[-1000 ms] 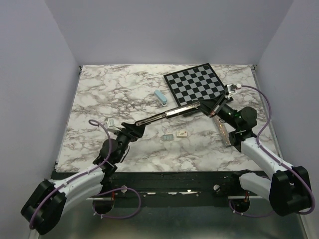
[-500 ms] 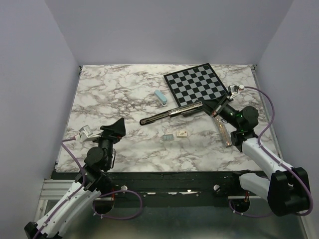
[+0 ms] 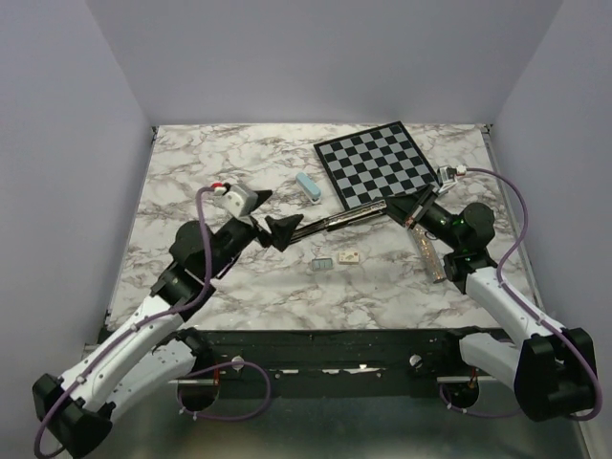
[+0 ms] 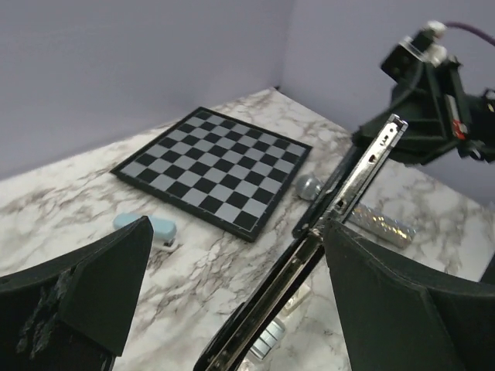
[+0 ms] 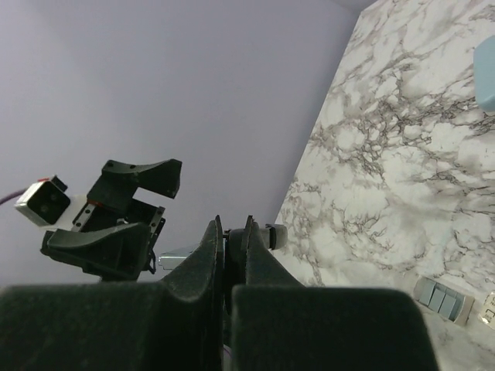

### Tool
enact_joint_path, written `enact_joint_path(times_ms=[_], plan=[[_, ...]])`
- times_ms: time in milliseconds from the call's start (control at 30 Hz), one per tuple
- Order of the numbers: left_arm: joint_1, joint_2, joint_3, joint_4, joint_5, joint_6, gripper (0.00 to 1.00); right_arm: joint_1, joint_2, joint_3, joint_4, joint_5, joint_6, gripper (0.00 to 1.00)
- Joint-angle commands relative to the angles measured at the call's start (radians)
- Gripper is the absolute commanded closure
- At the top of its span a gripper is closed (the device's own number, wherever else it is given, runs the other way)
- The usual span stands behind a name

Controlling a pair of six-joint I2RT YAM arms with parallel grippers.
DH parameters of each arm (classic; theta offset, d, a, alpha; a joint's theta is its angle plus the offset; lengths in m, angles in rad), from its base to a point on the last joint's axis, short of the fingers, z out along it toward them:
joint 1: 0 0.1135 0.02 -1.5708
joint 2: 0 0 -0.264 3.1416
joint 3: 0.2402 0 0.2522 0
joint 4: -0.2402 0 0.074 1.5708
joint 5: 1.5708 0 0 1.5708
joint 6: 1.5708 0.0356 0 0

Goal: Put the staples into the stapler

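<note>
The black stapler (image 3: 339, 216) runs slantwise across the table's middle, its metal channel showing in the left wrist view (image 4: 309, 247). My right gripper (image 3: 407, 207) is shut on its right end (image 5: 232, 239). My left gripper (image 3: 275, 218) is open at its left end. In the left wrist view the stapler passes between the spread fingers (image 4: 100, 286), close to the right one, and my left gripper (image 4: 236, 226) does not grip it. The staples (image 3: 322, 263), a small silver-grey strip, lie on the table below the stapler (image 4: 267, 341) (image 5: 445, 300).
A small cream box (image 3: 349, 256) lies right of the staples. A chessboard (image 3: 376, 163) sits at the back right, a light blue object (image 3: 307, 186) left of it. A clear tube of brownish beads (image 3: 428, 253) lies under my right arm.
My left arm pulled back toward the near left, then swung forward and right to the stapler's left end. The stapler's left end has shifted a little to the right.
</note>
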Motion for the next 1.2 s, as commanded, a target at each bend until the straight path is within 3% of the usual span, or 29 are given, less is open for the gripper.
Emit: enact_joint_path(times_ms=[0,200,300,400,533,667,1167], plan=[[-0.042,0.165,0.111,-0.052,0.348,0.231,0.01,-0.006,-0.026,0.008,0.043,-0.007,0.014,0.99],[-0.169,0.303,0.237,-0.154,0.333,0.431,0.03,-0.005,-0.041,-0.006,0.038,-0.011,0.012,0.99],[-0.2,0.363,0.281,-0.199,0.313,0.484,0.09,-0.006,-0.044,-0.012,0.04,-0.016,0.012,0.99],[-0.208,0.406,0.3,-0.197,0.306,0.489,0.17,-0.006,-0.048,-0.013,0.043,-0.022,0.015,0.99],[-0.209,0.438,0.304,-0.182,0.293,0.504,0.4,-0.005,-0.052,-0.019,0.041,-0.025,0.015,0.99],[-0.209,0.467,0.309,-0.161,0.278,0.509,0.54,-0.006,-0.054,-0.024,0.043,-0.03,0.017,0.99],[-0.211,0.533,0.338,-0.187,0.31,0.506,0.59,-0.006,-0.058,-0.032,0.049,-0.042,0.023,0.99]])
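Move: The opened-out black stapler hangs in the right hand's grip, its middle about 14 cm to the right of the empty left hand, level with it fore and aft and some 6 cm below; from the right hand that middle is roughly 11 cm left and 4 cm back, 1 cm lower. On the table, about 30 cm below the left hand, lie the staples, 11 cm right and 4 ahead; the staple box, 18 right and 5 ahead; and the blue stapler, 7 right and 25 ahead. Rightwards and then down, about 13 cm across and 6 cm lower, the left hand goes in along the opened stapler towards the right hand, turning clockwise and rolling some 30 degrees so its fingers come to point mostly right and slightly down. Its wide-open fingers close to under half and pinch the stapler around mid-length, while the right hand keeps its grip on the far end, easing back barely 1 cm. ##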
